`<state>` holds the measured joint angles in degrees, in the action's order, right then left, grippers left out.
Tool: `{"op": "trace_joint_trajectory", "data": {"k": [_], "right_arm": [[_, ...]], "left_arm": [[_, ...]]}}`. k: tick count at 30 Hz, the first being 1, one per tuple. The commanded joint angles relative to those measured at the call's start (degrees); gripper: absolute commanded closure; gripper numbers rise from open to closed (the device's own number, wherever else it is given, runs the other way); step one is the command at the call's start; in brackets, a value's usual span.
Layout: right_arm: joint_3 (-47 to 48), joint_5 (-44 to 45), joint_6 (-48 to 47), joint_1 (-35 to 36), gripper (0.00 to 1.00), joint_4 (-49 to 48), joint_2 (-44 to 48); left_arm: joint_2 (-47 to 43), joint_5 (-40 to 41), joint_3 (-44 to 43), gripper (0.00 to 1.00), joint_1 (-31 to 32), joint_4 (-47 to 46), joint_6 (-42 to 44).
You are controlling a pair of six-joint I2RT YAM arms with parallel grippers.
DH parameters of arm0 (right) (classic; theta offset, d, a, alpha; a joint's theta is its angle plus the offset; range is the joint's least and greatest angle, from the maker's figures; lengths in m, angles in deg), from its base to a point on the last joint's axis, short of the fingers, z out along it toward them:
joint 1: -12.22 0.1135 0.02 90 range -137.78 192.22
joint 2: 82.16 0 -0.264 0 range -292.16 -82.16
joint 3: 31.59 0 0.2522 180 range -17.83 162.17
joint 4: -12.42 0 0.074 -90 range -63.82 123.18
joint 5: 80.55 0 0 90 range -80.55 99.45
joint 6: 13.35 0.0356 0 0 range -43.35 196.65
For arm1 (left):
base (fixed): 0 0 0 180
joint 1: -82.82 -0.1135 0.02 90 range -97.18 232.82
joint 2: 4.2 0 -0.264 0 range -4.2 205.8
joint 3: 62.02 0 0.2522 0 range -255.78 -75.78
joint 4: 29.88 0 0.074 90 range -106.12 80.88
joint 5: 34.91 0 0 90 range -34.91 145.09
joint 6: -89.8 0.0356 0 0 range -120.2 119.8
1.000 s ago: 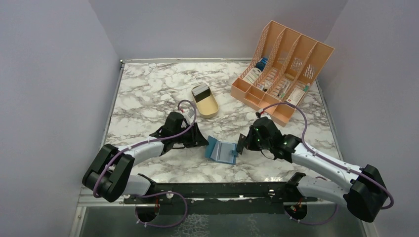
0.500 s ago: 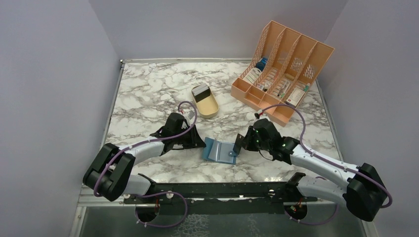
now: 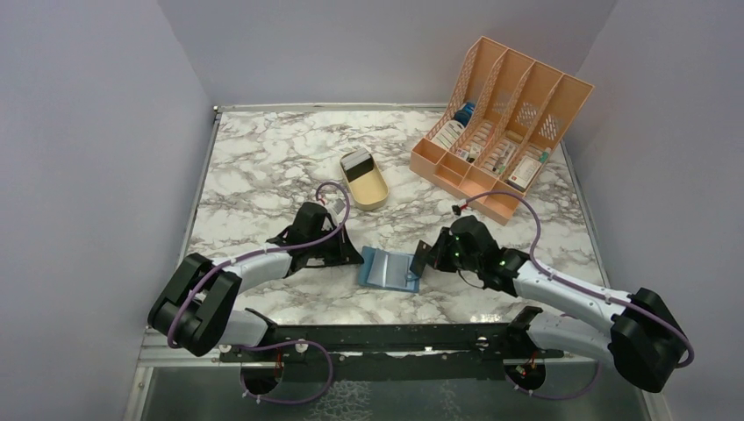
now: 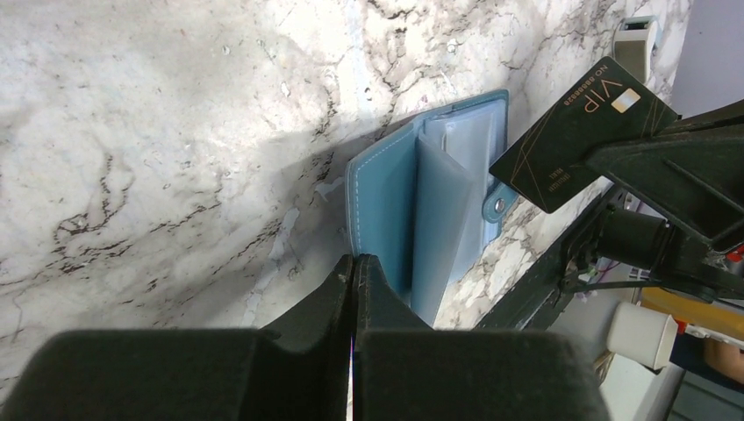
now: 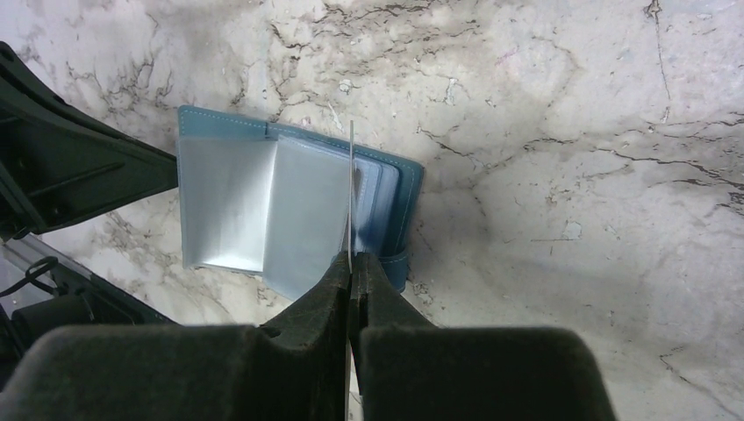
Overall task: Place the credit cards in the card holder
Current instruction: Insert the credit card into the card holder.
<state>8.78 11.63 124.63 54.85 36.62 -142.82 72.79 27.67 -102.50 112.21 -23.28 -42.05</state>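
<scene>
The card holder [image 3: 384,267] lies open on the marble, pale blue pockets [image 5: 263,206] up. My left gripper [image 3: 355,255] is shut at its left cover [image 4: 382,210], the cover's stitched edge running straight into the closed tips [image 4: 354,260]. My right gripper [image 3: 427,260] is shut on a black credit card [image 4: 583,132] with gold VIP lettering. The card stands edge-on [image 5: 351,184] over the holder's right-hand pockets. More credit cards, one pale grey [image 3: 354,160], rest in the tan tray [image 3: 375,195].
An orange slotted file rack [image 3: 500,123] with small items stands at the back right. The tan oval tray sits behind the holder, mid-table. The black rail [image 3: 386,335] of the arm bases runs along the near edge.
My left gripper has closed from partly open to shut at the holder's left edge. The holder has stayed in about the same place, and my right gripper still holds the card.
</scene>
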Motion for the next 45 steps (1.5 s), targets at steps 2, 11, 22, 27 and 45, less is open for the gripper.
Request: {"op": "trace_joint_trajectory", "data": {"k": [2,11,22,27,45], "right_arm": [[-1.09,-1.25,1.32,-0.27,0.99,-2.77,1.99],[0.45,-0.42,0.63,-0.27,0.99,-0.26,2.46],[-3.12,-5.75,3.59,-0.30,0.99,-8.33,3.77],[-3.91,-7.92,4.45,-0.31,0.99,-10.81,3.84],[-2.05,-21.62,6.64,-0.27,0.99,-27.95,-14.31]], "left_arm": [[0.82,0.45,1.14,1.00,0.32,-1.52,-0.47],[0.39,0.65,1.67,1.00,0.43,-1.59,-0.77],[0.45,0.76,2.26,1.00,0.41,-1.89,-1.46],[0.32,0.66,3.00,1.00,0.46,-2.91,-2.47],[-1.31,-0.43,6.67,0.99,1.29,-7.47,-7.87]]}}
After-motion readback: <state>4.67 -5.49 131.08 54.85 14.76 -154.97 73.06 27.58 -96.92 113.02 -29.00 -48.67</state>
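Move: Some 10 cm to the left of the right hand, 3 cm nearer the base and about 4 cm lower, lies the middle of the open blue card holder; the right fingers already hold the black VIP card. The holder's frosted leaf is roughly 7 cm left and 3 cm back of that hand, and the cream box 21 cm ahead and 17 cm left. From the left hand, already pinching the cover's edge, the holder's middle is 7 cm right, 2 cm back and 2 cm down. Sweeping left about 6 cm across the open card holder, the right hand first rises some 2 cm, then dips about 3 cm, its left side rolling up some 15 degrees, and pushes the frosted leaf over leftward with the VIP card's edge. The fingers keep the card pinched, while the left hand keeps its grip on the cover's edge and eases back and down under 2 cm each. ##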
